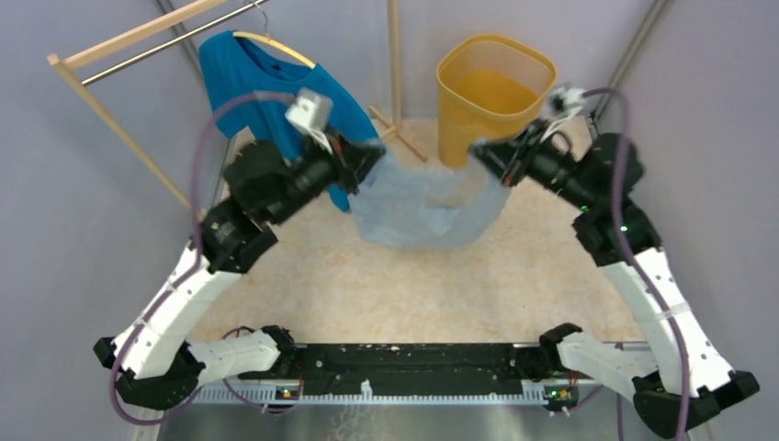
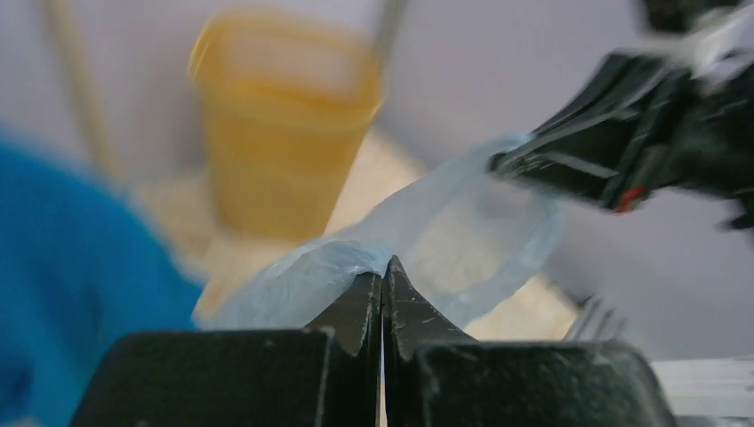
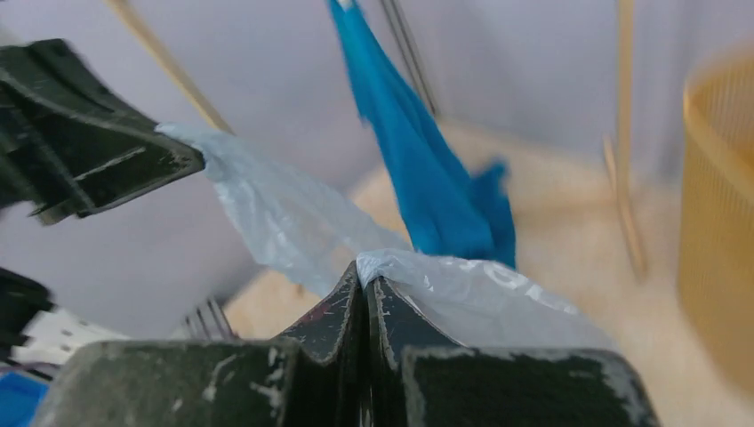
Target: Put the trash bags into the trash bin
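A thin pale blue-grey trash bag (image 1: 424, 204) hangs stretched between my two grippers above the table. My left gripper (image 1: 375, 150) is shut on the bag's left edge, seen up close as film (image 2: 302, 276) pinched at the fingertips (image 2: 383, 269). My right gripper (image 1: 479, 152) is shut on the bag's right edge (image 3: 498, 298), pinched at its tips (image 3: 363, 277). The yellow trash bin (image 1: 491, 92) stands upright just behind the bag, slightly right of centre, with its mouth open. The bin appears blurred in the left wrist view (image 2: 284, 133) and at the right edge of the right wrist view (image 3: 720, 213).
A teal-blue T-shirt (image 1: 266, 92) hangs on a hanger from a wooden clothes rack (image 1: 110, 55) at the back left, close behind my left arm. A wooden rack post (image 1: 395, 64) stands left of the bin. Grey walls close in on both sides.
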You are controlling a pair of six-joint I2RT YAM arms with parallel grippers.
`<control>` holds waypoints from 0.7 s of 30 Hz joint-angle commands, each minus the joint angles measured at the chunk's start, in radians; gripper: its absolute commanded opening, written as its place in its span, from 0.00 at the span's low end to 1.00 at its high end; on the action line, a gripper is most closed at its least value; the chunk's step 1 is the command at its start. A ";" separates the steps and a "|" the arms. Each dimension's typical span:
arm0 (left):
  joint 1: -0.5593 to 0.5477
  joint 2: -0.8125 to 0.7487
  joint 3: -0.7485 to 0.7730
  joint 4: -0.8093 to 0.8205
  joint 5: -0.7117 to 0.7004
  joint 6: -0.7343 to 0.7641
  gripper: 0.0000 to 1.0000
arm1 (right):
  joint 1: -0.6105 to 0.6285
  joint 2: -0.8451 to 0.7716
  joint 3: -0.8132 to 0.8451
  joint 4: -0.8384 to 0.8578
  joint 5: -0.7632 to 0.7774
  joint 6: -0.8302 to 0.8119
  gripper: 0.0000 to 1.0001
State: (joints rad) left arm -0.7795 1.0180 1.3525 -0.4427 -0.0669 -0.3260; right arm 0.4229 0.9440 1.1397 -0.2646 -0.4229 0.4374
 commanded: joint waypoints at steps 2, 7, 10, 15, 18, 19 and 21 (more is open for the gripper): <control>-0.003 0.039 0.317 0.279 0.612 0.061 0.00 | 0.005 -0.041 0.291 0.178 -0.193 -0.019 0.00; -0.002 -0.197 -0.207 0.399 0.299 -0.010 0.00 | 0.005 -0.332 -0.112 0.335 -0.126 -0.022 0.00; -0.001 -0.211 -0.531 0.215 -0.003 -0.151 0.00 | 0.005 -0.385 -0.404 0.152 -0.004 0.061 0.00; 0.008 -0.165 -0.798 0.082 -0.024 -0.353 0.00 | 0.004 -0.345 -0.756 0.171 -0.088 0.213 0.00; 0.010 -0.171 -0.635 0.150 -0.027 -0.200 0.00 | 0.003 -0.340 -0.530 0.153 0.005 0.091 0.00; 0.011 -0.149 -0.531 0.171 -0.035 -0.136 0.00 | 0.003 -0.306 -0.423 0.131 0.026 0.026 0.00; 0.011 -0.067 -0.273 0.179 0.006 -0.013 0.00 | 0.002 -0.193 -0.149 0.053 0.030 -0.105 0.00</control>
State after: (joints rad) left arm -0.7727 0.9279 0.6373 -0.4816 -0.0525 -0.5205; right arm 0.4232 0.6735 0.4671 -0.3145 -0.4347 0.5358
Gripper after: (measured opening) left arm 0.005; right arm 0.005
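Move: The trash bag is already pinched at one edge by each hand and hangs between them, its middle about 7 cm right of the left hand and 7 cm left of the right, 3 cm back and 10 cm lower. The trash bin stands about 30 cm ahead of the right hand, 11 cm to its right, its middle 25 cm lower. The blue shirt hangs some 18 cm ahead and 18 cm left of the left hand, 10 cm below it. Up and back, then hard over into a fast downstroke, both hands flap the trash bag together: they climb about 17 cm while drawing back some 10 with fingers tipping up, then whip down 40 to 50 cm, swinging briefly forward, as the fingers tip down past level. Both shut grippers keep their pinch, and the hands end slightly farther apart, starting to lift again. ##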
